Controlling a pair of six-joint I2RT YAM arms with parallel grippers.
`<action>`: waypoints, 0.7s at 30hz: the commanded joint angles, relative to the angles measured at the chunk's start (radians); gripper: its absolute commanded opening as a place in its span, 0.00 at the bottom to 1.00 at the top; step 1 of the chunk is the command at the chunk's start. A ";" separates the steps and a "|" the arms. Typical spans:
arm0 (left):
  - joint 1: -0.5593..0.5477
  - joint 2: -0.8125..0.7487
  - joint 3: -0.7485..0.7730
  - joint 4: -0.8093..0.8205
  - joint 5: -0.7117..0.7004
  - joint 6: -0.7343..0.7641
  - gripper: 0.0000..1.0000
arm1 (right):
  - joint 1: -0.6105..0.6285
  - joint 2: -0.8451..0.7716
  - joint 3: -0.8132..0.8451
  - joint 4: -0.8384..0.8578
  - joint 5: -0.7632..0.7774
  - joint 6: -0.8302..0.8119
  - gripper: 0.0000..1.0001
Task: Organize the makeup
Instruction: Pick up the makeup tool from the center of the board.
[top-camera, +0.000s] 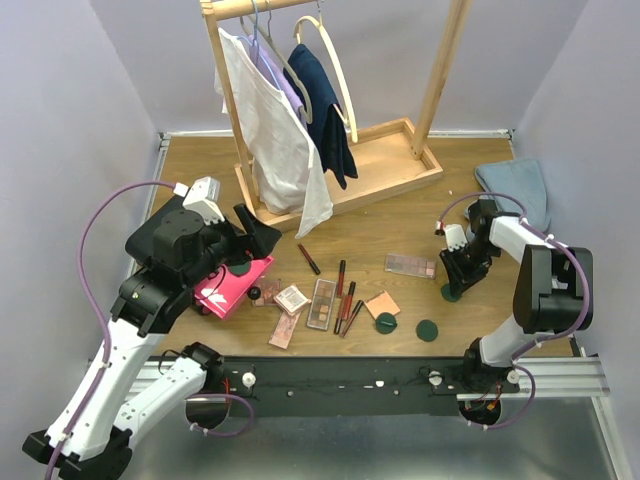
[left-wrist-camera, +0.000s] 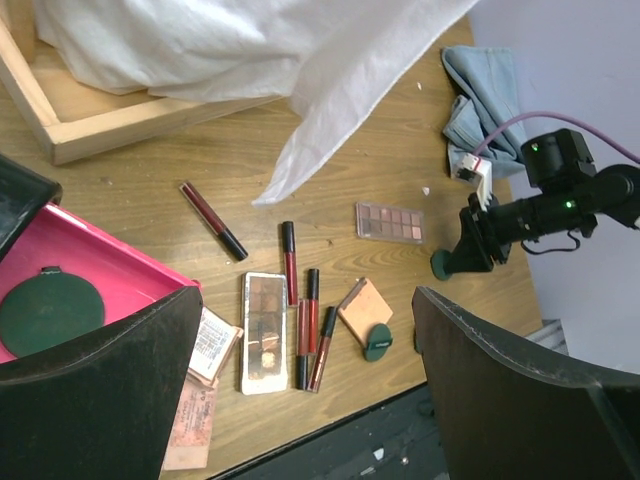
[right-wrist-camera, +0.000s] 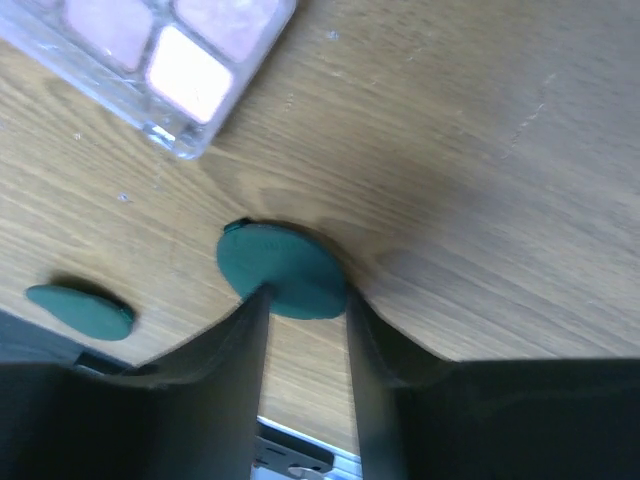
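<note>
The makeup lies scattered along the table's front. A pink palette (top-camera: 411, 265) sits right of centre. A brown palette (top-camera: 322, 304), red-black tubes (top-camera: 345, 300), a peach compact (top-camera: 382, 304) and two green discs (top-camera: 386, 322) (top-camera: 427, 330) lie in the middle. My right gripper (top-camera: 455, 285) points down onto a third green disc (right-wrist-camera: 285, 268). Its jaws are half closed and the tips touch the disc; a grip does not show. My left gripper (left-wrist-camera: 308, 300) hangs wide open and empty above the pink drawer (left-wrist-camera: 100, 265), which holds one green disc (left-wrist-camera: 45, 315).
A wooden clothes rack (top-camera: 390, 165) with a white shirt (top-camera: 280, 130) and dark garment fills the back middle. A blue cloth (top-camera: 515, 185) lies at the back right. One lone tube (top-camera: 308, 258) sits near the shirt's hem. Square compacts (top-camera: 291, 298) lie beside the drawer.
</note>
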 joint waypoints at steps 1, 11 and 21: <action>0.005 -0.027 -0.012 -0.008 0.074 0.032 0.95 | -0.006 0.026 -0.066 0.078 -0.003 -0.023 0.32; 0.003 -0.107 -0.141 0.070 0.212 -0.006 0.94 | -0.006 -0.065 0.019 -0.012 -0.213 -0.127 0.01; 0.003 -0.150 -0.171 0.071 0.303 0.055 0.94 | -0.002 -0.140 0.148 -0.161 -0.605 -0.220 0.01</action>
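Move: The right hand is already down at the makeup tool, a green puff lying practically between its half-open fingers, straight below by about 1 cm. From that hand the clear palette lies some 10 cm to the left and 7 cm ahead, and a second green puff about 6 cm left and 10 cm back, both at table height. From the left hand, the makeup tool is roughly 45 cm to the right, about level forward, and some 28 cm below. Staying low at first, the right hand shuts its fingers fully and pinches the makeup tool, then swings left and up by about 5 cm each, towards the right-hand end of the palette, tilting the fingertips some 20 degrees out to the left. Meanwhile the left hand, open and empty, draws back about 4 cm, sinking slightly and easing right. ##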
